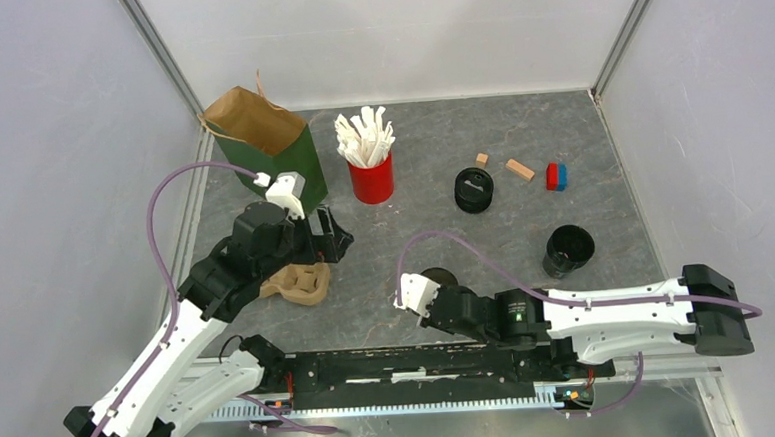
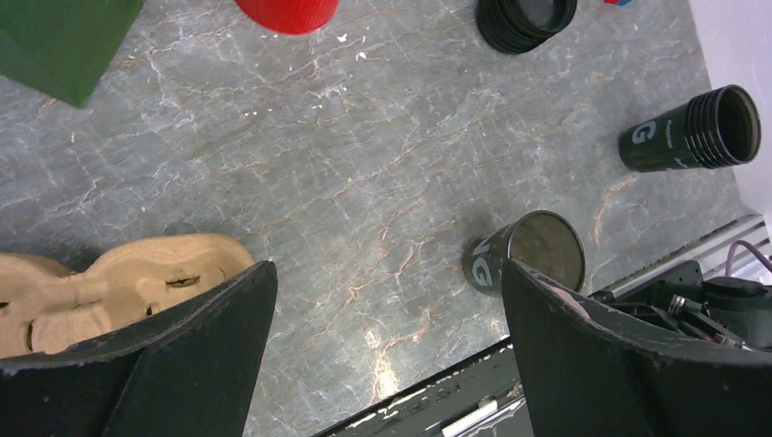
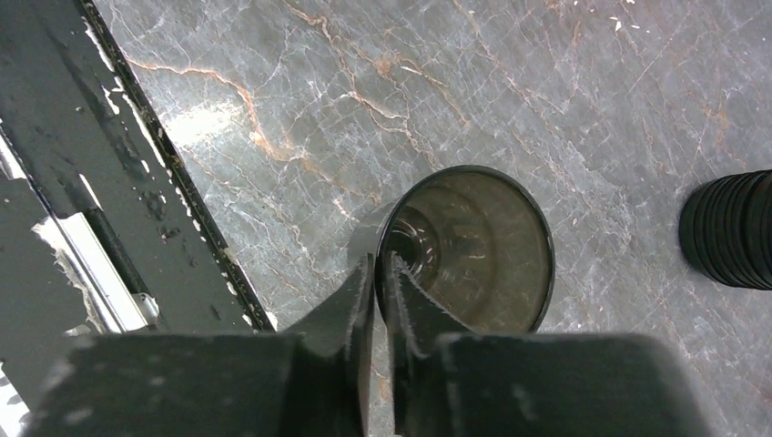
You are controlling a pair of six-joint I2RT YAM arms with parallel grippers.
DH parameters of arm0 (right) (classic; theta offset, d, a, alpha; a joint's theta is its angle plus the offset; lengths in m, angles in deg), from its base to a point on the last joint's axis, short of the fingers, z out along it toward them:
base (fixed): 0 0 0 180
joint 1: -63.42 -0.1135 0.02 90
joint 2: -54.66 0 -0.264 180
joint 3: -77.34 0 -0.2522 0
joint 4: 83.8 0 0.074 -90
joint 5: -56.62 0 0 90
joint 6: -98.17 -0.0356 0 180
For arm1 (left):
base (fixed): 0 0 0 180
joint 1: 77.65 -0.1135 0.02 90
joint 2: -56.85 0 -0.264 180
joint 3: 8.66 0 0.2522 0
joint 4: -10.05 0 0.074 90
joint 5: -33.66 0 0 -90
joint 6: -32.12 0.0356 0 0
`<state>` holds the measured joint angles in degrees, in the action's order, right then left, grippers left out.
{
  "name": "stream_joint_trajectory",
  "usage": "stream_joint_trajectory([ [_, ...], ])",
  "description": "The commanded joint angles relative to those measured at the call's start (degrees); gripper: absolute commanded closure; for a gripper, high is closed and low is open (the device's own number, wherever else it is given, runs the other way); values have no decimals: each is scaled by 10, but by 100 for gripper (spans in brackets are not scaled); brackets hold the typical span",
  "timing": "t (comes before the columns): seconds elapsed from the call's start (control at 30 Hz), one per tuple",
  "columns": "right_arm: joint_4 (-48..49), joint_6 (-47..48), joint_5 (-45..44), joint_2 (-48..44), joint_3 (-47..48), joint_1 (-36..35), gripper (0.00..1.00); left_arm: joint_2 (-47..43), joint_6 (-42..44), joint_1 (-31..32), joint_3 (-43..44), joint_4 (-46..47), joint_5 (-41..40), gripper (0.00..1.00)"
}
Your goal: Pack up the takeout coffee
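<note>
The takeout coffee cup (image 1: 439, 276) is a short black paper cup with white lettering, standing upright and lidless near the table's front edge. In the right wrist view I look down into the cup (image 3: 473, 246). My right gripper (image 3: 381, 264) is shut on its near rim, one finger inside and one outside the wall; from above, the gripper (image 1: 429, 284) sits right beside the cup. My left gripper (image 1: 334, 236) hangs open and empty over the table left of centre. In its own view the gripper (image 2: 390, 269) has the cup (image 2: 528, 259) just past its right finger.
A brown pulp cup carrier (image 1: 302, 281) lies under the left arm. A green paper bag (image 1: 269, 145) stands open at the back left beside a red cup of white sticks (image 1: 371, 174). Further right are stacked black lids (image 1: 474, 189), stacked black cups (image 1: 568, 249) and small blocks (image 1: 557, 176).
</note>
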<state>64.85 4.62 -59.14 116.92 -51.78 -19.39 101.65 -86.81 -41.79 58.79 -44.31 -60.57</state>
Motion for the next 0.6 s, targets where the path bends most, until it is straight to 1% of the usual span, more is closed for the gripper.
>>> stream_joint_trajectory([
  [0.0, 21, -12, -2, -19, 18, -1, 78, -13, 44, 2, 3, 35, 31, 1],
  [0.07, 9, -23, -6, -18, 30, -2, 70, -13, 58, 2, 3, 35, 39, 0],
  [0.13, -7, -38, -15, -19, 47, -2, 65, -15, 75, 2, 6, 32, 50, 0],
  [0.23, -31, -61, -54, -29, 71, -1, 63, -22, 93, 2, 6, 31, 70, 0],
  [0.3, -28, -64, -82, -47, 69, 9, 61, -28, 100, 2, 3, 32, 71, 0],
  [0.4, -24, -74, -91, -75, 66, 67, 60, -39, 98, 2, -9, 41, 52, 0],
  [0.47, -18, -76, -82, -91, 64, 127, 59, -46, 103, 2, -15, 46, 56, 0],
  [0.57, 7, -38, -64, -96, 57, 226, 58, -51, 109, 2, -20, 53, 68, 0],
])
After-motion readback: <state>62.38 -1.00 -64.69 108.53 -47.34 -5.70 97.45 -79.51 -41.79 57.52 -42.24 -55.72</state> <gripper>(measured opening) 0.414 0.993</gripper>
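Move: The right hand's fingertips still straddle the rim of the standing coffee cup, whose middle is about 3 cm ahead, 3 cm to the right and 5 cm below. The black lid stack it heads for next lies roughly 25 cm ahead, 12 cm right and 6 cm lower; the red cup of sticks is some 26 cm ahead and 10 cm left, the small wooden block about 32 cm ahead and 15 cm right. From the left hand, the lid stack is about 15 cm ahead, 31 cm right and 19 cm below. The right hand opens its fingers from nearly shut to about two fifths and lets go of the cup's rim, first easing almost straight up a couple of centimetres to come clear. It then speeds away forward and still rising, swinging to the right towards the black lid stack, some 7 cm forward, 7 cm up and 4 cm right in all, while the wrist turns about 20 degrees clockwise. ##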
